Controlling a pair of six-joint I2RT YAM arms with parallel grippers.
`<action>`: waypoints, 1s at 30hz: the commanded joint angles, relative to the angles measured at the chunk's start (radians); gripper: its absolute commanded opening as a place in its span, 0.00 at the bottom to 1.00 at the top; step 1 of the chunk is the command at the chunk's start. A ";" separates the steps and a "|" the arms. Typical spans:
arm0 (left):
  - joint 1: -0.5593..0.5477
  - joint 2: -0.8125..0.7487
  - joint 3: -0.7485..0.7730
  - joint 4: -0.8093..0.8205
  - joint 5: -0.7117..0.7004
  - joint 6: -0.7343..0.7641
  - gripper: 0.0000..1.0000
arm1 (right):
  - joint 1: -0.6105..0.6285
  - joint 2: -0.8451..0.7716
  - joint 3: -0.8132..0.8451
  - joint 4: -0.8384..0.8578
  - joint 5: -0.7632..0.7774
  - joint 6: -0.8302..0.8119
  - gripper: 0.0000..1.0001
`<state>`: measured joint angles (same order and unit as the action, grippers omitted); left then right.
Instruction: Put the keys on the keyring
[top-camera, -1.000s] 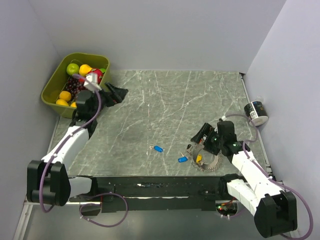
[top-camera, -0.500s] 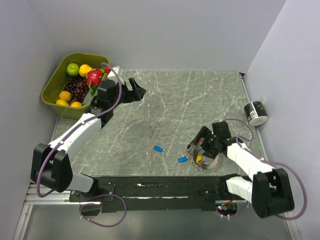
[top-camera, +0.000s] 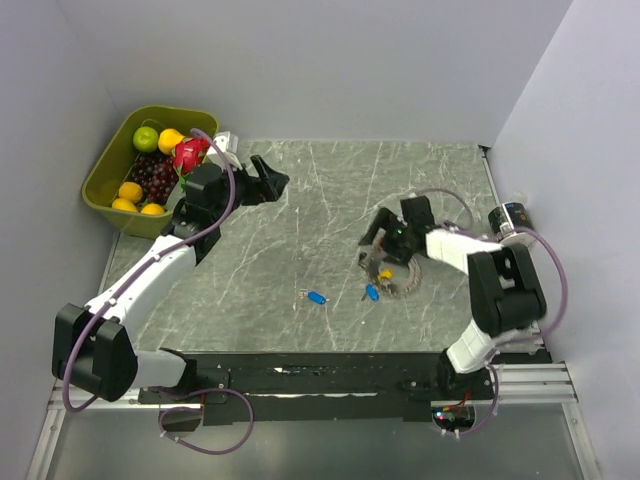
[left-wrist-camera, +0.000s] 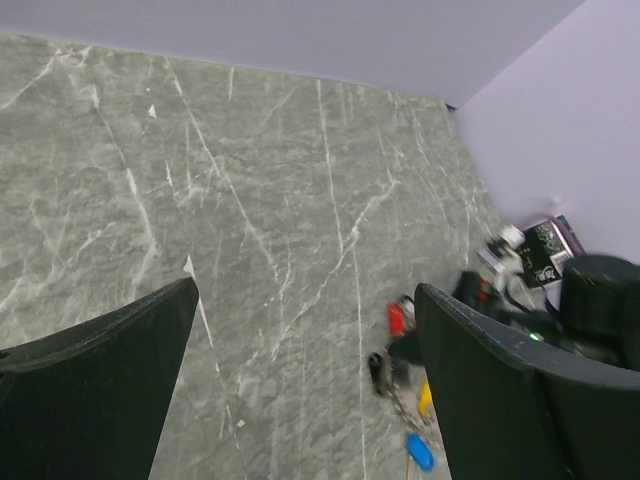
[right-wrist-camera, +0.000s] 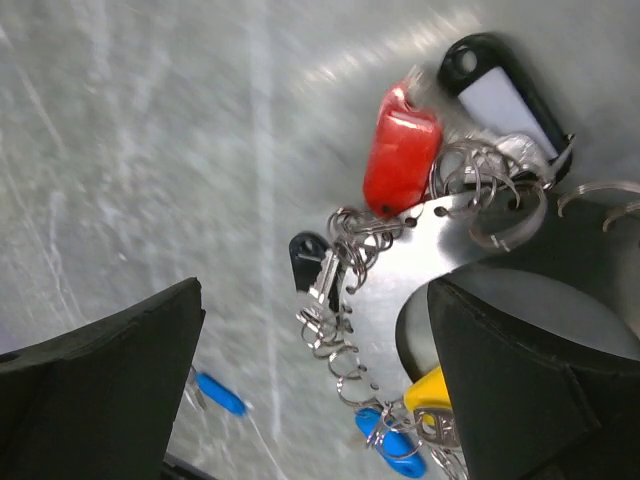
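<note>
The keyring (right-wrist-camera: 425, 250), a flat silvery ring with small loops along its rim, lies on the marble right of centre (top-camera: 402, 280). Hooked to its rim are a red key (right-wrist-camera: 400, 160), a black tag (right-wrist-camera: 497, 88), a small black key (right-wrist-camera: 308, 255), a yellow key (right-wrist-camera: 437, 395) and a blue key (right-wrist-camera: 395, 445). Another blue key (top-camera: 317, 297) lies loose to the left (right-wrist-camera: 218, 393). My right gripper (top-camera: 385, 238) hangs open just over the ring (right-wrist-camera: 315, 300), its right finger (right-wrist-camera: 540, 380) over the ring's middle. My left gripper (top-camera: 266, 181) is open and empty at the back left (left-wrist-camera: 305, 290).
A green bin (top-camera: 100, 175) of fruit stands at the back left corner behind the left arm. A small dark can (top-camera: 508, 214) sits by the right wall. From the left wrist I see the red key (left-wrist-camera: 397, 318) and the right arm (left-wrist-camera: 600, 300) ahead.
The left gripper shifted a little to the right, above the marble. The right arm swept back toward the middle, and the keyring with its keys shifted away from the near edge.
</note>
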<state>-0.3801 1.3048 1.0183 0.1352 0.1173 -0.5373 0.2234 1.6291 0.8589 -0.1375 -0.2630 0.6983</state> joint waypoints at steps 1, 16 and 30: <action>-0.002 -0.004 -0.007 0.027 0.096 0.008 0.96 | 0.071 0.078 0.175 0.035 -0.009 -0.104 1.00; -0.091 0.350 0.086 -0.009 0.163 -0.082 0.96 | 0.018 -0.248 0.008 -0.190 0.316 -0.177 1.00; -0.212 0.809 0.480 -0.174 0.354 -0.113 0.96 | -0.162 0.018 0.090 -0.221 0.122 -0.191 1.00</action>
<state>-0.5838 2.0930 1.4631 0.0124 0.3992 -0.6197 0.0681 1.5738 0.8532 -0.3374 -0.0341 0.5259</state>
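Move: From the right hand, low and open over the keyring's far-left part, the ring's middle lies about 4 cm back, 5 cm right and 3 cm below; the red key is about 3 cm ahead and 2 cm right, the yellow key 5 cm back and 4 cm right. From the left hand the keyring lies some 30 cm right, 4 cm back and 27 cm below, the loose blue key about 10 cm right and 12 cm back. The right hand carries its push on the keyring a little further forward and left, then lifts clear and swings some 17 cm to the right over the ring, rolling its left side down and sinking to the right rim with fingers still open. Meanwhile the left hand, also wide open, travels about 18 cm right and drops some 20 cm towards the keyring's left side, tipping its fingers down about 30 degrees and turning clockwise, ending still above the table. ##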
